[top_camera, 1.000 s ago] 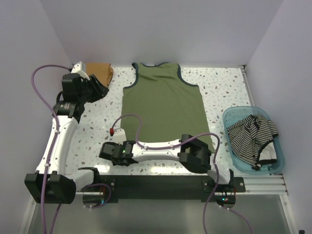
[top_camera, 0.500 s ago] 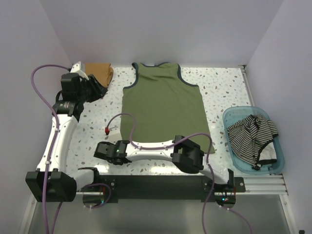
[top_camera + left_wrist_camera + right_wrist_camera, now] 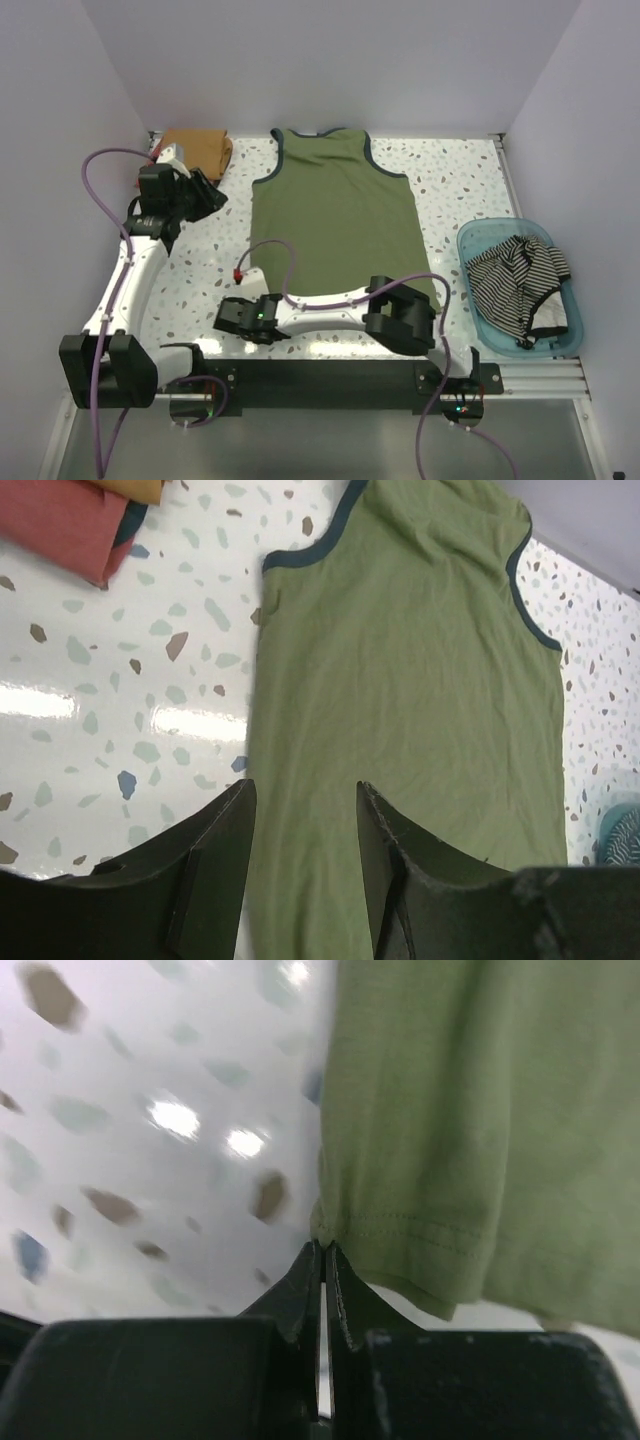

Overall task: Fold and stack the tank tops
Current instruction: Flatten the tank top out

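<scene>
The olive green tank top (image 3: 335,215) with navy trim lies flat in the middle of the table, neck to the back. My right gripper (image 3: 252,300) reaches across to its near left hem corner. In the right wrist view the gripper (image 3: 325,1248) is shut, with that corner of the olive top (image 3: 450,1140) bunched at its tips. My left gripper (image 3: 205,195) hovers open by the top's left side, its fingers (image 3: 215,870) framing the left edge of the olive top (image 3: 420,670). A striped tank top (image 3: 520,280) lies in the basket. Folded mustard (image 3: 200,148) and red (image 3: 60,520) tops sit at the back left.
The translucent blue basket (image 3: 470,240) stands at the right edge of the table. White walls close in the back and both sides. A purple cable (image 3: 265,245) loops over the near left part of the olive top.
My right gripper has closed from open onto the hem corner after shifting slightly right and down. My left gripper has moved a little lower, still open.
</scene>
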Available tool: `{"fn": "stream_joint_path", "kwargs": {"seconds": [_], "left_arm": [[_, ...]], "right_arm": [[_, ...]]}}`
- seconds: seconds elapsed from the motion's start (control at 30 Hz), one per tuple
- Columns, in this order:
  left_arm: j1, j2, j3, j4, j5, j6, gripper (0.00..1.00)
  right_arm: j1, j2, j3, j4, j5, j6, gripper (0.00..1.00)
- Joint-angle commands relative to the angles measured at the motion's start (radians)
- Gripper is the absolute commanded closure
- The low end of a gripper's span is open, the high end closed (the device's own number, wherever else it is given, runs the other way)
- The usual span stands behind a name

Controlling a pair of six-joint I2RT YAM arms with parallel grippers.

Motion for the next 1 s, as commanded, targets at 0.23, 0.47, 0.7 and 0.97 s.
{"fn": "stream_joint_path", "kwargs": {"seconds": [0.23, 0.47, 0.7, 0.97], "left_arm": [[-0.003, 0.165, -0.229, 0.437, 0.076, -0.174, 0.48], [-0.110, 0.405, -0.154, 0.529, 0.011, -0.202, 0.48], [-0.147, 0.563, -0.098, 0.564, -0.075, -0.225, 0.49], [-0.150, 0.649, -0.073, 0.595, -0.095, -0.211, 0.52]], "right_arm": [[0.005, -0.407, -0.454, 0.220, -0.202, -0.016, 1.00], [0.062, -0.505, -0.543, 0.191, -0.192, 0.008, 1.00], [0.102, -0.580, -0.594, 0.181, -0.175, 0.045, 1.00], [0.127, -0.591, -0.589, 0.167, -0.173, 0.053, 1.00]]}}
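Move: The left hand, open and high, has the tank top's left armhole corner about 17 cm ahead, 4 cm to its right and 20 cm below; the folded pile stands about 7 cm beyond that corner and 15 cm to its left. The right hand already pinches the left end of the hem, with the table's front edge about 7 cm behind it, the hem's other corner some 35 cm to its right and 5 cm farther out, and the armhole corner about 39 cm straight ahead. The right hand keeps the hem pinched and drags it right and back, about 9 cm each way, the rightward part coming mostly first, then draws on back past the table's front edge while rising some 5 cm. Meanwhile the left hand, fingers staying half open, drops about 19 cm towards the left armhole corner, working 7 cm forward and 6 cm right as it tips about 15 degrees further down, and slows just short of the corner; contact can't be made out. ##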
